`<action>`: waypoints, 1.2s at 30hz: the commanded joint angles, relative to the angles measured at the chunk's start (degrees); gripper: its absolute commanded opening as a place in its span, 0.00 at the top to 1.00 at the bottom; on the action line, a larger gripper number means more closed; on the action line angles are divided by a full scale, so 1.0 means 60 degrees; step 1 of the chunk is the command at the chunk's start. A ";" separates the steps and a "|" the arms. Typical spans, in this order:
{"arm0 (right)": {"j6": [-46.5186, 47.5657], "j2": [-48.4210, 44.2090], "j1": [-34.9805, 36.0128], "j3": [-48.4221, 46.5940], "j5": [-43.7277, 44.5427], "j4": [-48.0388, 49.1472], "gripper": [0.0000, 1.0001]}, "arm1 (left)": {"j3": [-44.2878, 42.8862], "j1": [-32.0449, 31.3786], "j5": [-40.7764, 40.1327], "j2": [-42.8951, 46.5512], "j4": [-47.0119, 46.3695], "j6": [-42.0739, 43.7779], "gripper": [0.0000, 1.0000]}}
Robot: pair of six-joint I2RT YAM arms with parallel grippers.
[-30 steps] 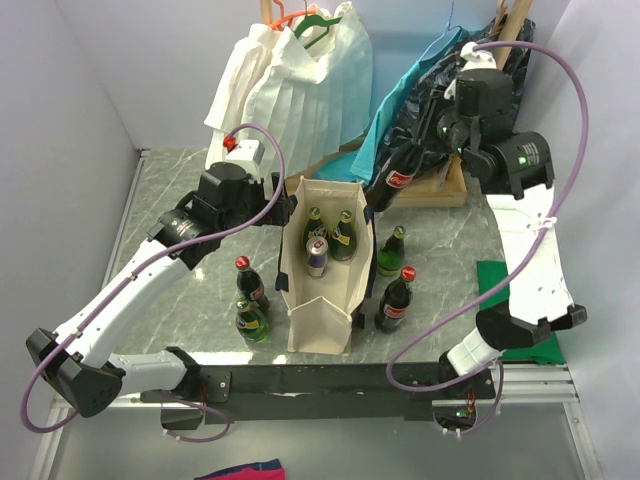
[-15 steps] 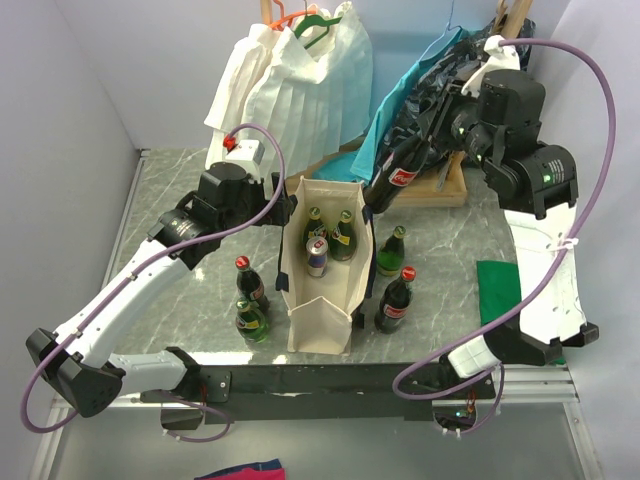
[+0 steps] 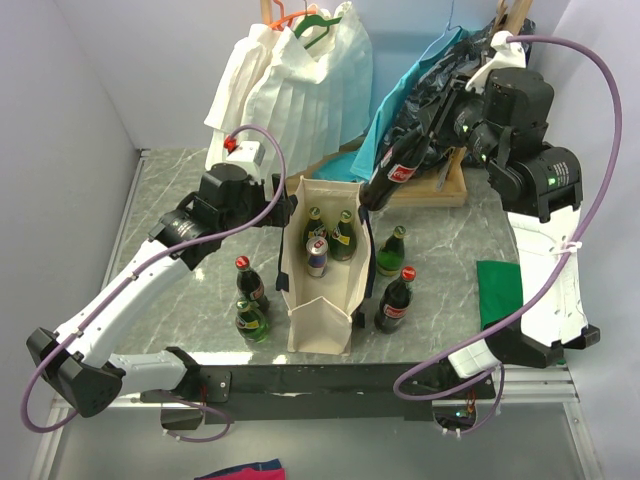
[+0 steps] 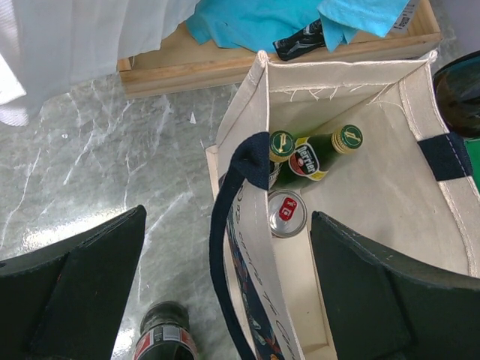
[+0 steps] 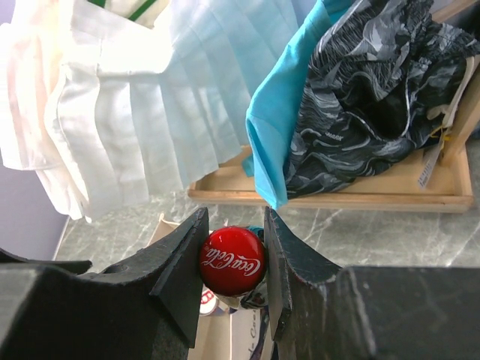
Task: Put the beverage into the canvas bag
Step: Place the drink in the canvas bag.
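Observation:
The beverage, a dark cola bottle [image 3: 398, 172] with a red cap [image 5: 232, 260], hangs tilted in the air. Its base points down over the far right corner of the canvas bag [image 3: 320, 322]. My right gripper [image 3: 428, 148] [image 5: 232, 261] is shut on the bottle's neck just under the cap. The cream bag [image 4: 375, 172] stands open and holds two green bottles [image 4: 319, 154] and a silver can [image 4: 286, 213]. My left gripper [image 3: 281, 208] [image 4: 225, 300] stands open, its fingers straddling the bag's left wall and navy handle [image 4: 223, 225] without pinching them.
Left of the bag stand a cola bottle [image 3: 248, 282] and a green bottle [image 3: 251, 320]. To its right are a green bottle [image 3: 392, 250] and a cola bottle [image 3: 396, 300]. A white pleated garment [image 3: 300, 85] and dark and teal clothes over a wooden tray [image 3: 445, 192] fill the back. A green cloth [image 3: 500, 290] lies right.
My right wrist has swung up and to the right, and the cola bottle it holds now tilts more. The left arm and the bag have not moved.

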State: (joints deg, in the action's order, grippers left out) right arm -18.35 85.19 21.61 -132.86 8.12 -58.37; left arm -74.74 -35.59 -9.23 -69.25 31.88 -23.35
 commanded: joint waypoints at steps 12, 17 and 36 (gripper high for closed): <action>-0.0941 -0.1000 0.0047 -0.1148 -0.1089 0.3605 1.00 | 0.0108 0.0029 0.0133 0.0072 -0.0450 0.0025 0.04; -0.1073 -0.0912 0.0047 -0.1017 -0.1513 0.3518 1.00 | 0.0108 0.0029 0.0133 0.0058 -0.0420 0.0040 0.04; 0.0201 -0.0868 0.2038 0.0184 0.0315 0.2507 1.00 | 0.0181 0.0029 -0.0013 -0.0001 -0.0391 0.0069 0.04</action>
State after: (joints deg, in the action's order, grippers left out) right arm -17.82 84.23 30.35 -130.39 3.68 -56.12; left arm -74.24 -35.59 -9.23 -69.25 31.09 -23.35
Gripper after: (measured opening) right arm 0.397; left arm 0.966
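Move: The right hand holds the cola bottle by its neck, the bottle hanging at a slant. The canvas bag's middle lies about 18 cm left of that hand, 9 back and 40 below. Inside, the Perrier pair stands some 18 cm left and 3 back, the can 21 left and 7 back. Outside, the green bottle is about 4 cm left and 7 back. From the left hand the bag's middle is roughly 12 cm right, 7 back and 20 below. Still pinching the cola bottle's neck, the right hand carries it about 6 cm left and a couple back over the bag's right rim. It first rises nearly 3 cm, then sinks again to its starting height, gaining speed leftward at the end. The wrist swings some 13 degrees counter-clockwise; the grip stays shut on the bottle. ##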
